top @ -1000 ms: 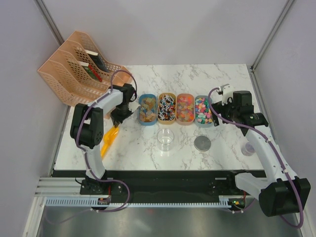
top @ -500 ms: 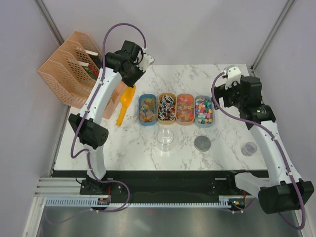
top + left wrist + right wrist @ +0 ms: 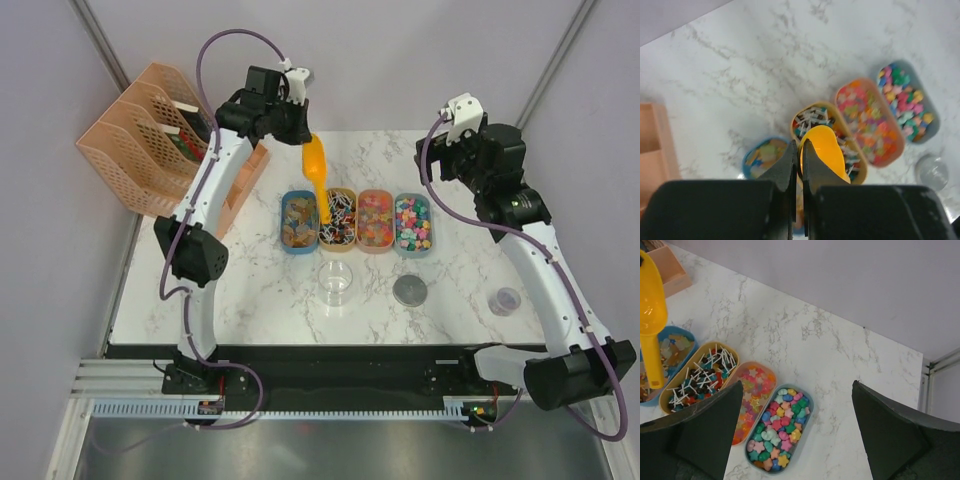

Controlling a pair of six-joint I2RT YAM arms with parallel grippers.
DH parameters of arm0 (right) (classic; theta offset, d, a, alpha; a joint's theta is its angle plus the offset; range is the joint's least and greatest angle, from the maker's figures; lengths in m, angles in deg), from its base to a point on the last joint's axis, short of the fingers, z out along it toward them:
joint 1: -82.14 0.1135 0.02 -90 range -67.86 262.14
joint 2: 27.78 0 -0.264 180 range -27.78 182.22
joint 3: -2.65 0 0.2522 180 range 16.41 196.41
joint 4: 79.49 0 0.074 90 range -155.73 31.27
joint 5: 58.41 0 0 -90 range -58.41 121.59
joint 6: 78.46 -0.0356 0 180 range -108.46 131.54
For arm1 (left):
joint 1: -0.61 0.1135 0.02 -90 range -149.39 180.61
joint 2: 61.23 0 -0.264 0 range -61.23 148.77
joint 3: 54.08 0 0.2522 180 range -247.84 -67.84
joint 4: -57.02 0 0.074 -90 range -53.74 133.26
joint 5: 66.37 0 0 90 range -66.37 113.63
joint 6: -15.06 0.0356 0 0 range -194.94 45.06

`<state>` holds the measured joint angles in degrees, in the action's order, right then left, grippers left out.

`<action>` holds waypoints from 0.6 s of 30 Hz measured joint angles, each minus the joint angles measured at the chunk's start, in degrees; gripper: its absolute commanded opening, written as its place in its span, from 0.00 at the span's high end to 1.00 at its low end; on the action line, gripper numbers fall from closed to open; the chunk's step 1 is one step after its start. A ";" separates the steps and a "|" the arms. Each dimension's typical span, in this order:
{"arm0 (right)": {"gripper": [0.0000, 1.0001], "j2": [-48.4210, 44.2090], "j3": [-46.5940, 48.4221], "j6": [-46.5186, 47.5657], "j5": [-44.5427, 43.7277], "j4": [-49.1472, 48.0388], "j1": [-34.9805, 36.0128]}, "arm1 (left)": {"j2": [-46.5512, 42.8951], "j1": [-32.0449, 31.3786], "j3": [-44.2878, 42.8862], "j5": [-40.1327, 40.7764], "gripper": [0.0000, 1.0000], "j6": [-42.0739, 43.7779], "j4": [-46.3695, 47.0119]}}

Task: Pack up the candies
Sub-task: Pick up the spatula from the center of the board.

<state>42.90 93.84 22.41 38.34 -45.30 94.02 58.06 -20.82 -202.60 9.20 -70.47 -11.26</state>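
The candies fill four oval trays in a row: mixed pieces in the blue tray (image 3: 298,222), white-stick sweets in the tan tray (image 3: 337,218), star jellies in the peach tray (image 3: 375,220), and pastel shapes in the grey-blue tray (image 3: 413,224). My left gripper (image 3: 303,135) is raised behind the trays, shut on the bowl rim of a yellow-orange scoop (image 3: 316,172), whose handle hangs down over the blue and tan trays. In the left wrist view the jaws (image 3: 800,145) pinch the scoop (image 3: 825,150). My right gripper (image 3: 797,385) hangs open above the pastel candies (image 3: 777,427), holding nothing.
A clear cup (image 3: 337,282) stands in front of the trays, with a round grey lid (image 3: 410,290) to its right. A small clear cup (image 3: 505,300) sits near the right edge. Peach file racks (image 3: 150,140) stand at the back left.
My left gripper has lifted the scoop off the table at the left and carried it up and right, over the trays. The right arm has risen and moved back.
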 measured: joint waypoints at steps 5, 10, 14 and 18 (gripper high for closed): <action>0.02 -0.37 -0.24 4.28 -5.03 -0.37 1.60 | 7.26 1.79 -1.75 -9.57 0.98 -18.16 15.43; 0.02 -2.12 -1.66 6.45 -3.08 -1.18 3.08 | 10.38 3.17 -0.26 -17.42 0.98 -33.00 25.79; 0.05 -2.58 -1.27 4.90 2.08 -1.14 3.63 | 5.51 4.48 10.21 -22.86 0.98 -44.52 31.95; 0.08 -1.55 0.74 2.45 6.12 -0.39 3.76 | -0.57 5.79 19.54 -26.38 0.98 -52.92 33.90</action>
<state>41.35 94.59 24.86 44.46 -45.70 97.77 57.49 -15.02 -183.06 -17.18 -123.39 22.64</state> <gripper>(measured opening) 0.936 0.045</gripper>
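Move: The left gripper already holds the spatula by its scoop rim, the handle hanging back and down; the open right gripper lies about 32 cm to its right, 9 cm nearer the base and 7 cm higher. From the right gripper, the spatula handle is some 29 cm left, about level fore-and-aft, 16 cm lower. The colourful candy tray sits 3 cm left of the right gripper, fore-and-aft level and 31 cm below; the pink tray is likewise, but 14 cm left. Keep the left gripper shut on the scoop rim and sweep it forward and right about 6 cm each, then draw it back some 4 cm, all the while rolling it roughly 50 degrees and swinging the fingers flatter and rightward so the handle turns towards the right gripper. Shift the right gripper, fingers still wide open, some 4 cm left, a little back and up, to meet the handle. ##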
